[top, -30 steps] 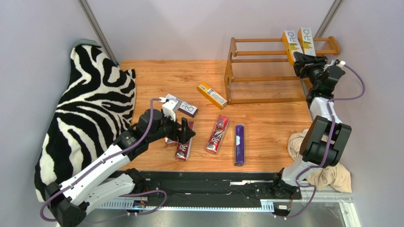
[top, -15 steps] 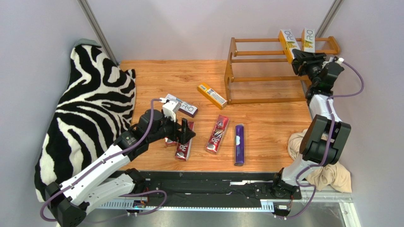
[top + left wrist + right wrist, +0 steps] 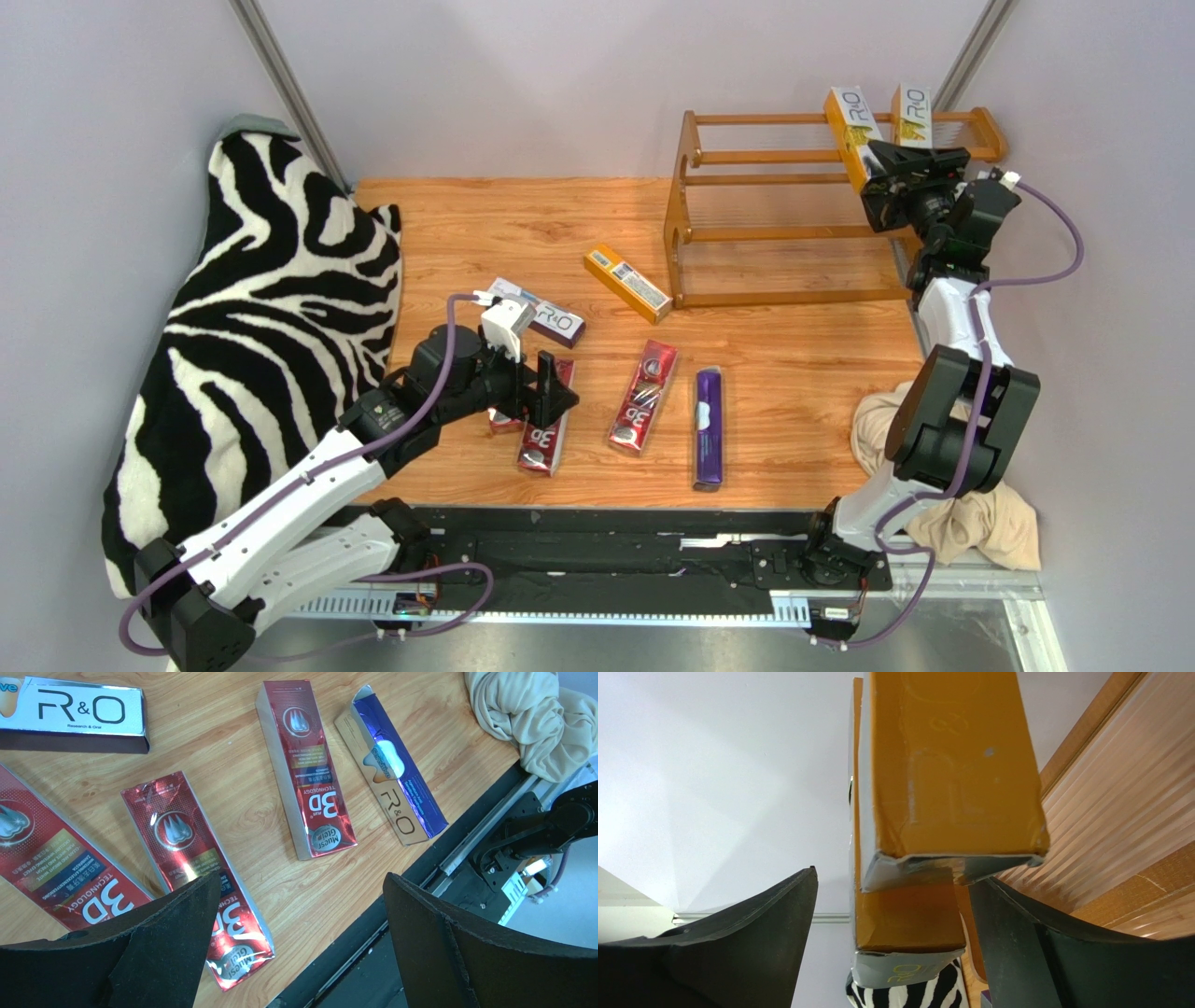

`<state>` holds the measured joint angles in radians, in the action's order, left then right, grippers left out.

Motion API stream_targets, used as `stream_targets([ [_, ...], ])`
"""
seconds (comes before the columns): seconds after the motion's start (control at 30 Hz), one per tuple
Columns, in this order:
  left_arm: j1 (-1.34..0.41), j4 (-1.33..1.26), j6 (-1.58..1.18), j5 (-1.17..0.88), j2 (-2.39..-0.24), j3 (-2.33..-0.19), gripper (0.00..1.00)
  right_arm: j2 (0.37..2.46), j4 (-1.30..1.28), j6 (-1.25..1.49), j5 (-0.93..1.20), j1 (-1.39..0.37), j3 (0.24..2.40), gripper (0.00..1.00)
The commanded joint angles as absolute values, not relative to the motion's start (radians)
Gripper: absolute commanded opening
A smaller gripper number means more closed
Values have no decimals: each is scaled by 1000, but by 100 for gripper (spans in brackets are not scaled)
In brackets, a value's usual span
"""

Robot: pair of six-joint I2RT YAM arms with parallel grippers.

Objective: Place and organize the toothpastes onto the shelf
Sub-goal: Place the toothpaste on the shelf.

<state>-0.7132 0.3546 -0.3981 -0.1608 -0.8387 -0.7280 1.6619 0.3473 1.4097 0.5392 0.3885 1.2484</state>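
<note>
The shelf [image 3: 786, 210] stands at the table's far right. Two orange-yellow toothpastes [image 3: 852, 123] [image 3: 912, 115] lean on its top tier. My right gripper [image 3: 887, 165] stands open around their lower ends; the right wrist view shows the nearer carton [image 3: 952, 770] and the farther one [image 3: 906, 931] between the spread jaws [image 3: 894, 878], with a clear gap at the left finger. On the table lie an orange carton [image 3: 627, 282], a white-and-purple carton [image 3: 540, 312], red cartons [image 3: 644, 396] [image 3: 544, 427] and a purple one [image 3: 710, 426]. My left gripper [image 3: 547, 399] [image 3: 300, 882] hovers open over a red carton [image 3: 193, 875].
A zebra-striped cloth [image 3: 253, 308] covers the table's left side. A beige cloth [image 3: 968, 518] lies at the near right corner. The black rail [image 3: 631, 560] runs along the near edge. Grey walls close the back and sides.
My right gripper has opened and let go of the left orange-yellow carton, which now leans on the top tier. The left arm has not moved.
</note>
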Motion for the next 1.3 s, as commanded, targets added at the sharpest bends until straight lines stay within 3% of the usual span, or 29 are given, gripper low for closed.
stream_targets([
  [0.0, -715, 318, -385, -179, -825, -723, 95, 1591, 362, 1374, 515, 387, 1270, 87],
  [0.07, -716, 316, -385, -183, -830, -719, 95, 1574, 364, 1365, 509, 388, 1262, 100],
  [1.27, -715, 304, -388, -202, -835, -710, 95, 1439, 319, 1333, 572, 411, 1111, 100],
])
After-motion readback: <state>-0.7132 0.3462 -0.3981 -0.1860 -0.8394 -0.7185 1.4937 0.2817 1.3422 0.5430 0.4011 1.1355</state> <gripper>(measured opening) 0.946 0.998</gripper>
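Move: The white-and-orange toothpaste box just laid on the shelf's top tier has its near end between the right hand's part-open fingers; its middle is about 7 cm ahead, 2 cm left and roughly level. A second such box lies some 10 cm ahead and 5 cm right. The top tier's middle is about 7 cm ahead, 4 cm left and 3 cm below. From the idle left hand the first box is roughly 34 cm ahead, 43 cm right and 10 cm higher. Up and back first, the right hand spreads its already part-open fingers to full width, rising some 3.5 cm around the near end of the left-hand toothpaste box. The hand then sinks most of that height again and keeps drawing back away from the box, about 4 cm in all, the wrist almost unturned and still pointing forward. ##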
